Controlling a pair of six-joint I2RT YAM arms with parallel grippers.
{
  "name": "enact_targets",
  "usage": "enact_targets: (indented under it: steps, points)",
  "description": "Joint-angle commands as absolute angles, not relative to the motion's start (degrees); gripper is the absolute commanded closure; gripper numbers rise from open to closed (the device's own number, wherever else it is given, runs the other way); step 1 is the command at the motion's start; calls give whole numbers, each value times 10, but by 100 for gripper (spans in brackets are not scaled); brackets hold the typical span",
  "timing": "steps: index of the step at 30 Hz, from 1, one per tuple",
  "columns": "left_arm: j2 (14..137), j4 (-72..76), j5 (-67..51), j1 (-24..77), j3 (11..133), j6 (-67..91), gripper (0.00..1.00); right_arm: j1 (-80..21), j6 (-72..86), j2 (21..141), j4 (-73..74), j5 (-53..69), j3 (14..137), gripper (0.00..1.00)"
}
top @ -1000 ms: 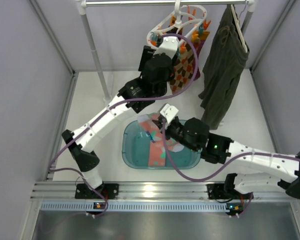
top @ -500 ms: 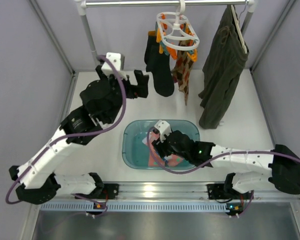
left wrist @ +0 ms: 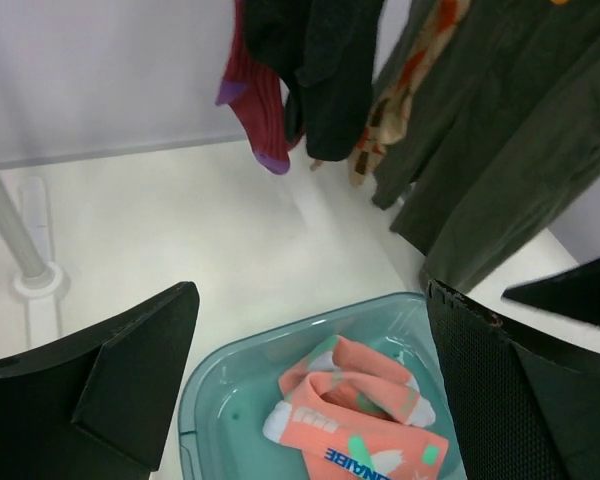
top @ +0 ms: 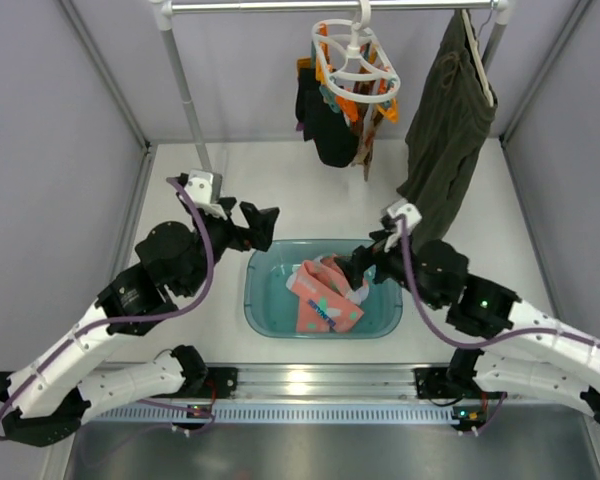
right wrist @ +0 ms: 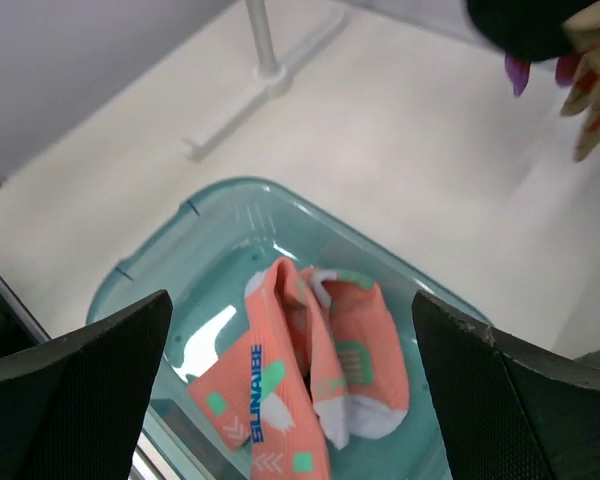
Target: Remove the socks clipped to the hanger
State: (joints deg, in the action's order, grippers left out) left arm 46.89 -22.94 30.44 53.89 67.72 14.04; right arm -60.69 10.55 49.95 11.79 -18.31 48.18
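The white ring hanger [top: 356, 66] hangs from the rail by its hook. A black sock [top: 328, 132] and an argyle sock [top: 366, 140] hang clipped under it; the left wrist view shows the black sock [left wrist: 330, 80] and a maroon sock with a purple toe [left wrist: 256, 105]. Two pink socks [top: 325, 296] lie folded in the teal basin [top: 256, 300]. My left gripper [top: 258, 228] is open at the basin's left rim, holding nothing. My right gripper [top: 358, 272] is open over the basin's right side, above the pink socks [right wrist: 300, 380].
A dark olive garment [top: 445, 130] hangs on a pale hanger at the rail's right end, close to the socks. The rack's left pole [top: 185, 95] stands on the table behind my left arm. Grey walls close in both sides.
My left arm has drawn back from the hanger down to the basin's left side. My right gripper has opened and let go of the pink sock, which now lies in the basin.
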Motion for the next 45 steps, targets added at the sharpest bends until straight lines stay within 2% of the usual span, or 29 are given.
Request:
enact_targets:
  steps: [1, 6, 8, 11, 14, 21, 27, 30, 36, 37, 41, 42, 43, 45]
  points:
    - [474, -149, 219, 540, 636, 127, 1, -583, 103, 431, 154, -168, 500, 1]
    - [511, -37, 180, 527, 614, 92, 2, -563, 109, 348, 175, -151, 502, 1]
    - [544, -6, 115, 505, 615, 95, 1, -563, 110, 328, 185, -141, 504, 1]
    - [603, 48, -28, 375, 633, 136, 2, -563, 105, 308, 199, -115, 506, 1]
    - [659, 117, -119, 297, 639, 134, 1, -562, 98, 287, 198, -82, 499, 1]
    - [816, 265, -286, 217, 692, 143, 1, -562, 84, 251, 189, -29, 483, 0]
    - [953, 265, -323, 187, 810, 152, 2, -562, 71, 253, 181, -8, 474, 1]
    - [987, 274, -323, 186, 843, 149, 1, -563, 63, 253, 168, -32, 464, 1]
    - [1056, 313, -396, 185, 893, 167, 4, -562, 41, 273, 163, -23, 466, 1]
    - [1057, 329, -410, 186, 885, 177, 10, -562, 38, 278, 163, -24, 467, 1]
    - [1027, 412, -376, 197, 818, 201, 73, -563, 26, 286, 158, -39, 468, 1]
    - [1018, 418, -363, 200, 807, 199, 94, -563, 26, 288, 157, -43, 470, 0]
    - [1006, 419, -351, 209, 796, 195, 100, -563, 27, 289, 154, -59, 472, 1]
    - [970, 418, -299, 222, 758, 175, 100, -562, 40, 292, 150, -86, 482, 1]
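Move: The black sock hanging from the hanger is about 26 cm ahead of my left hand, 15 cm to its right and nearly level with it. The burgundy sock is some 4 cm beyond and 4 cm left of it; the argyle sock is about 8 cm right of it and 4 cm nearer. The basket's middle lies roughly 16 cm right of my left hand and 35 cm below. From my right hand the black sock is about 28 cm ahead, 8 cm left and 11 cm up. Open-fingered, my left hand slips right and a little down, then reaches some 26 cm forward to the black sock, ending about 12 cm right and 8 cm lower, turned some 30 degrees clockwise. It shuts on the sock's lower part and pinches it while easing back slightly. My empty right hand, still open, draws up, right and back from the basket. ##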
